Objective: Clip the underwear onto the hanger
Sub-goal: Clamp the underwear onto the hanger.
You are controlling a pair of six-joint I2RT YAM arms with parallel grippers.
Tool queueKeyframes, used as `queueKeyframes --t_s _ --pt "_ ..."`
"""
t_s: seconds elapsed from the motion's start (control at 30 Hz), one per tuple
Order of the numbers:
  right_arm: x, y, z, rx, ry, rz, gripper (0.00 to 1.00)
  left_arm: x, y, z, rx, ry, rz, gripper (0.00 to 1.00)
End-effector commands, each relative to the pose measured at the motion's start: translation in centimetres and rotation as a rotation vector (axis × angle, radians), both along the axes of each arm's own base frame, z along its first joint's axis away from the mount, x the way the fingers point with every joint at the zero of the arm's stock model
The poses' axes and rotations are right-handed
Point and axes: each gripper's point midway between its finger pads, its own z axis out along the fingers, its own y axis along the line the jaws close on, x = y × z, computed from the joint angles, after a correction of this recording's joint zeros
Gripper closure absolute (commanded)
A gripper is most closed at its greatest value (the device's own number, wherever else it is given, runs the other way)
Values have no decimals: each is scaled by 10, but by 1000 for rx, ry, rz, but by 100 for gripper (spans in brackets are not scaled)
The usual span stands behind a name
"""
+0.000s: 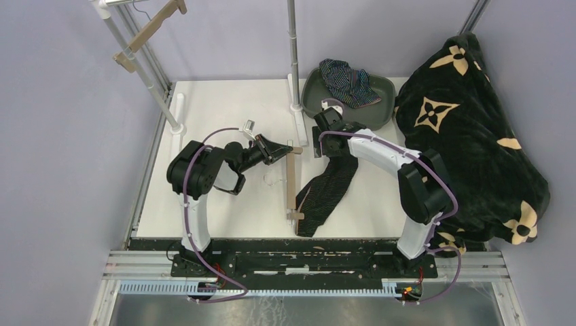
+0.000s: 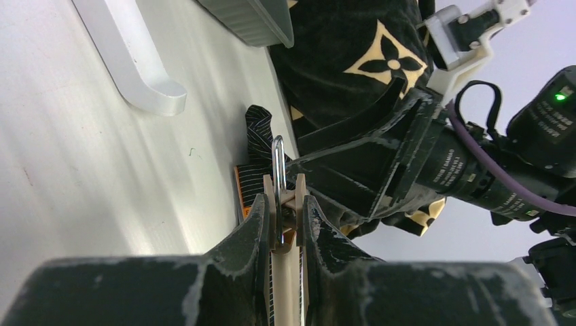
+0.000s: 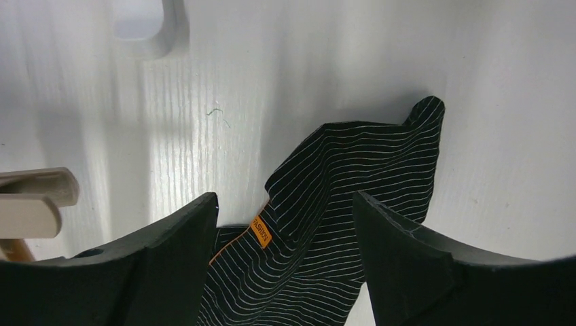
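Observation:
A black pinstriped underwear (image 1: 329, 193) lies on the white table beside a wooden hanger (image 1: 291, 183) that my left gripper holds up off the table. My left gripper (image 1: 284, 151) is shut on the hanger's clip (image 2: 282, 197) at the bar's far end, squeezing its two wooden halves. My right gripper (image 1: 325, 146) hovers open over the top corner of the underwear (image 3: 353, 176), its fingers (image 3: 170, 251) either side of the cloth and orange label without touching. A navy striped underwear (image 1: 350, 81) rests in the green bin (image 1: 312, 102).
A big black blanket (image 1: 469, 136) with tan flowers is heaped at the right. A rack pole (image 1: 293, 54) with its white foot (image 1: 299, 125) stands behind the hanger. A second wooden hanger (image 1: 149, 30) hangs on the rack at the far left.

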Motion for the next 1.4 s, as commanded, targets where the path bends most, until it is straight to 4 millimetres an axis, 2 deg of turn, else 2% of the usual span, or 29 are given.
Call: queueKeyframes --t_s 0.0,0.13,0.27,0.37,0.4,0.53,0.57,0.6,0.7,0.73,0.87,1.0,1.23,1.37 --pt "-1 3 -15 -5 38 -2 20 -5 -2 24 -1 -106 -24 97" --pt "-2 5 -38 -19 86 3 22 -5 -3 23 0 -105 -25 97" --pt "-1 6 -52 -35 109 5 25 -5 -3 23 0 -105 -26 97" --pt "1 6 -57 -43 114 4 35 -6 -3 23 2 -105 -28 97" --pt "1 6 -58 -46 117 5 41 -5 -3 22 2 -104 -28 97" --pt "4 4 -50 -29 86 4 88 -5 -3 22 5 -104 -30 97" --pt "6 5 -45 -14 66 7 96 -5 -3 21 6 -105 -30 97" --pt "8 6 -38 11 40 10 99 -5 -3 21 6 -104 -30 97" --pt "18 11 -13 121 -63 35 100 -6 -3 20 7 -102 -32 97" --pt "21 14 2 174 -111 46 100 -6 -3 21 6 -106 -34 97" --pt "30 18 34 383 -233 86 100 -9 -4 30 -22 -143 -44 97" --pt "36 30 50 547 -267 174 100 -15 -7 39 -54 -167 -79 97" --pt "41 54 59 735 -265 282 97 -23 -16 47 -57 -206 -125 97" --pt "44 61 66 799 -282 311 97 -28 -22 47 -46 -213 -157 97"
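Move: The underwear's free waistband edge lies about 7 cm below the open right hand and 1 cm back, midway sideways. The hanger's outer clip, held by the left hand, stands some 9 cm to the right hand's left, level ahead; the bin lies about 16 cm ahead, 8 cm right and 5 cm below. From the left hand, that waistband is some 11 cm right, 1 cm back and 9 cm lower. Right hand sinks 7 cm, pinches the underwear's waistband, lifts it 9 cm and swings left towards the outer clip. ##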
